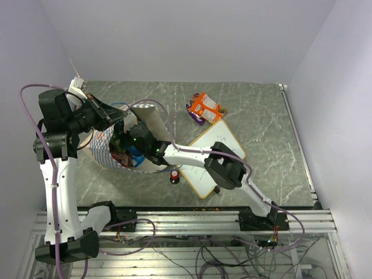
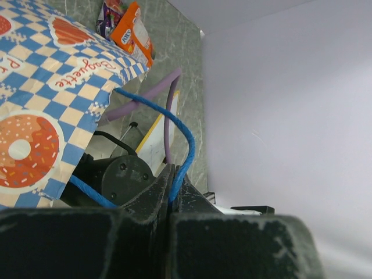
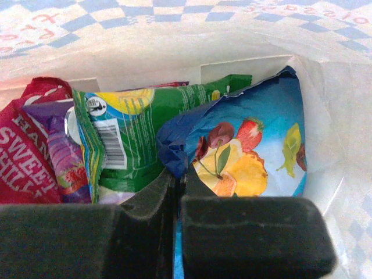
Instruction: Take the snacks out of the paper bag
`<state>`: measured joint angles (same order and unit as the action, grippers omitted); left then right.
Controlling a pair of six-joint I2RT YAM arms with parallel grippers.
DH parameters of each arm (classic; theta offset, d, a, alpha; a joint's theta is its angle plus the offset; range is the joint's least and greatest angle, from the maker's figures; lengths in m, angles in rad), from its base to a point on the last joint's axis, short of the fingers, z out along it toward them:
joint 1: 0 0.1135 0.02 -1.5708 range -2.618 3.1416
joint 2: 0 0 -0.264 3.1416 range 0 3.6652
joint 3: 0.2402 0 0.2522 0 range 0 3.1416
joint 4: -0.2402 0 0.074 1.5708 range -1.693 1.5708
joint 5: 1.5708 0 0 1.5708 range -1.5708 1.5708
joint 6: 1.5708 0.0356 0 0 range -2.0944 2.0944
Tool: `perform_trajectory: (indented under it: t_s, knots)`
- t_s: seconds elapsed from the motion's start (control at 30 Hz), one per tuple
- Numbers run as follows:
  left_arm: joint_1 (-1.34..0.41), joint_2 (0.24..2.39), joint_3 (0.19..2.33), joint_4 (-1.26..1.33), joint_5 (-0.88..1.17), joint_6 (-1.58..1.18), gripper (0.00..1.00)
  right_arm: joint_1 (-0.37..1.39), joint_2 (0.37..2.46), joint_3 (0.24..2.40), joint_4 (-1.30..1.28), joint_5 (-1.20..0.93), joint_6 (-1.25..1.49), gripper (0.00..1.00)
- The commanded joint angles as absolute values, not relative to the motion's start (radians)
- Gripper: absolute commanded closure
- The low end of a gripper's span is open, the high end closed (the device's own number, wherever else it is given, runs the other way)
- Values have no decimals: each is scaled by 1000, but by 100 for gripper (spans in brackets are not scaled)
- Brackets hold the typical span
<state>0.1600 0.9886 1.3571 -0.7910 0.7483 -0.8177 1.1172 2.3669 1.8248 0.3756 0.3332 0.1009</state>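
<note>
The paper bag (image 1: 104,145) lies on its side at the left, mouth toward the right arm. My left gripper (image 2: 173,181) is shut on its blue cord handle (image 2: 186,136), holding the bag (image 2: 46,87) up. Deep inside the bag, my right gripper (image 3: 179,174) is shut on the crumpled left edge of a blue fruit-print snack packet (image 3: 256,139). Beside it in the bag lie a green packet (image 3: 145,128), a purple one (image 3: 61,157) and a red one (image 3: 26,157). An orange packet (image 1: 207,107) and a purple packet (image 1: 195,115) lie on the table outside the bag.
A wood-framed whiteboard (image 1: 216,152) lies on the table right of the bag, under the right arm. A small red-topped black knob (image 1: 174,175) stands near the front edge. A purple cable (image 2: 168,110) runs past the bag's mouth.
</note>
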Motion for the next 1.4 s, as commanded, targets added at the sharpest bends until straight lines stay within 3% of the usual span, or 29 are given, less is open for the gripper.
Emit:
perform_trajectory:
  t_s: [0.0, 0.4, 1.37]
  knots:
    - [153, 1003, 1423, -779, 755, -787, 93, 1108, 2250, 1767, 422, 254, 126, 100]
    - [154, 1061, 1490, -884, 676, -708, 93, 1070, 2136, 1683, 574, -71, 299, 100]
    - [152, 1102, 1583, -929, 623, -697, 93, 1048, 1902, 1697, 485, -151, 356, 100]
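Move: The blue fruit-print snack is already pinched by its top in the right hand and hangs about 6 cm below, 4 cm back and 3 cm right. The green snack lies some 4 cm back and 2 cm left, 5 cm down, and the red snack 10 cm back, 1 cm left, 8 cm down. The orange snack is 20 cm ahead, 38 cm right, 13 cm down. From the left hand, the blue snack is 5 cm ahead, 4 cm left, 30 cm down. The blue fruit-print snack is drawn up out of the paper bag, its top edge kept pinched in the right hand's shut fingers. That hand eases back and a little right first, then climbs faster, about 14 cm up and 6 cm back overall, turning some 20 degrees counter-clockwise with its left side rising. Still gripping the blue handle, the left hand shifts about 3 cm forward and left. ##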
